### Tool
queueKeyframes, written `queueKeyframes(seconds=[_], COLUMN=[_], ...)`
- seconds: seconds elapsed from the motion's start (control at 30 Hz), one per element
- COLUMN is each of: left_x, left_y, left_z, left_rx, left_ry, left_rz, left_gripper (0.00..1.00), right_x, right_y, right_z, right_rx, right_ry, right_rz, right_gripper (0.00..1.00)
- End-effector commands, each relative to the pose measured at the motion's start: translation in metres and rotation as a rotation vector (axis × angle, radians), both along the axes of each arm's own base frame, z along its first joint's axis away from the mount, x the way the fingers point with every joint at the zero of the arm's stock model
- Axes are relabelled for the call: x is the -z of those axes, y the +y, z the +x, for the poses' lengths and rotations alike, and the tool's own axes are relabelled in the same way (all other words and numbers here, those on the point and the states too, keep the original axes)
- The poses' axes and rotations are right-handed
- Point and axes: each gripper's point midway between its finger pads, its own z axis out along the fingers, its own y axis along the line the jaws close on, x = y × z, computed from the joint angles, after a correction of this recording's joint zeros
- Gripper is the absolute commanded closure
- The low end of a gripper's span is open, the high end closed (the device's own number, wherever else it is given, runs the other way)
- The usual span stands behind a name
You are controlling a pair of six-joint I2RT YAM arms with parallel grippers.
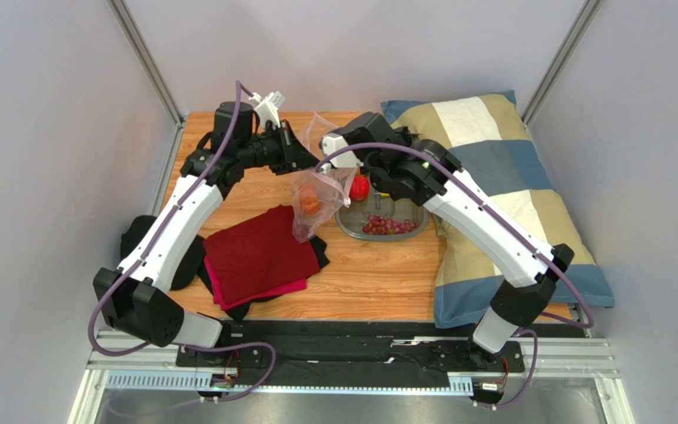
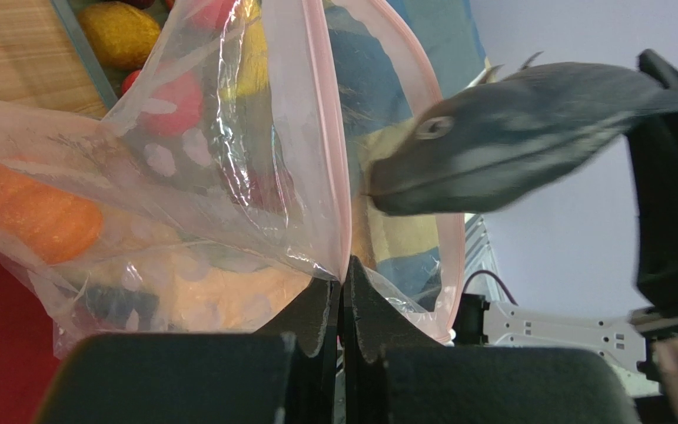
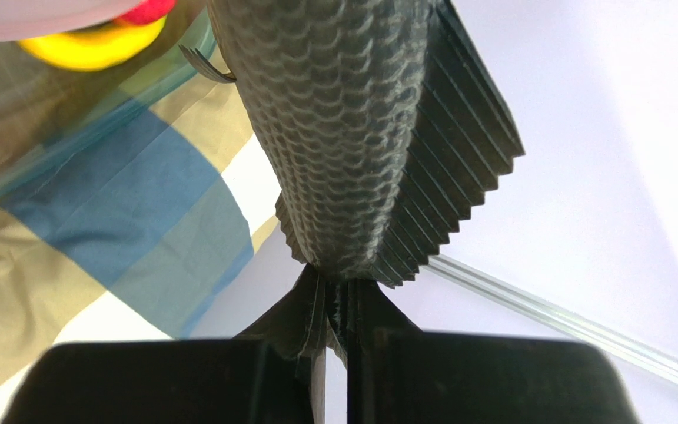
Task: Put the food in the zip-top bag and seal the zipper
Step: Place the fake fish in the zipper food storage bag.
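Note:
My left gripper (image 1: 304, 157) (image 2: 344, 276) is shut on the pink zipper (image 2: 338, 159) at the mouth of the zip-top bag (image 1: 314, 201) (image 2: 183, 177). The bag hangs open above the table, with an orange toy food (image 2: 33, 216) (image 1: 311, 203) inside. Held by its tail in my shut right gripper (image 3: 338, 296) (image 1: 327, 143), a grey fish (image 3: 351, 132) (image 2: 510, 141) points its head at the bag's open mouth. Purple grapes (image 1: 388, 226) and a red strawberry (image 1: 359, 186) lie in the clear tub (image 1: 351, 231). The right wrist view shows a yellow banana (image 3: 95, 49).
A red cloth (image 1: 258, 252) lies on a black one at the front left of the table. A checked blue, yellow and white pillow (image 1: 493, 177) fills the right side. The tub stands between the cloth and the pillow. Grey walls close in at the back, left and right.

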Motion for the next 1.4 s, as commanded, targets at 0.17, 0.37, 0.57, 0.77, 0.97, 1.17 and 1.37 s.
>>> queueKeyframes(seconds=[0.17,0.37,0.57,0.77,0.97,1.17,1.37], left_x=[-0.021,-0.024,-0.044,-0.056,-0.073,-0.090,-0.070], left_y=[-0.007,-0.015,-0.013,-0.001,0.000,0.007,0.010], left_z=[-0.002,-0.008,-0.011,-0.003,0.000,0.017,0.031], left_rx=[0.018,0.058,0.077,0.095,0.132,0.122,0.109], left_ry=[-0.079,-0.070,-0.107,-0.119,-0.145,-0.224,-0.171], left_rz=[-0.018,-0.058,-0.201,-0.364,-0.404,-0.338,-0.373], left_gripper=[1.00,1.00,1.00,1.00,1.00,1.00,1.00], right_x=[0.006,0.000,-0.044,-0.106,-0.085,-0.004,0.071], right_y=[0.001,0.022,0.045,0.039,0.016,-0.019,-0.016], right_z=[0.004,0.006,0.004,-0.023,-0.029,0.000,0.028], right_rx=[0.027,-0.023,-0.071,-0.143,-0.083,0.139,0.277], right_ry=[0.012,-0.037,-0.152,-0.197,-0.040,0.388,0.689], right_rz=[-0.188,-0.197,0.093,0.562,0.896,1.186,1.303], right_gripper=[0.83,0.46,0.25,0.09,0.07,0.08,0.07])
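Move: The right hand holds the fish by its tail end, head slanting left and down to the bag mouth, whose middle lies roughly 10 cm to that hand's left, 2 cm back and 8 cm below. The pumpkin in the bag is about 16 cm left, 5 cm back and 20 cm below; the fruit box's middle is some 34 cm below, 2 cm ahead and 2 cm left. From the left fingers, pinching the rim, the mouth's middle is about 4 cm right, 1 cm ahead, at their height. Letting go of the fish, the right fingers spread wide after dipping about 3 cm towards the bag mouth; the empty hand then shifts left while rising, sweeps right clear of the bag and comes down again, rolling some 65 degrees, left side up. The left fingers keep pinching the rim, late on lifting it about 7 cm with a 20-degree roll the other way. ##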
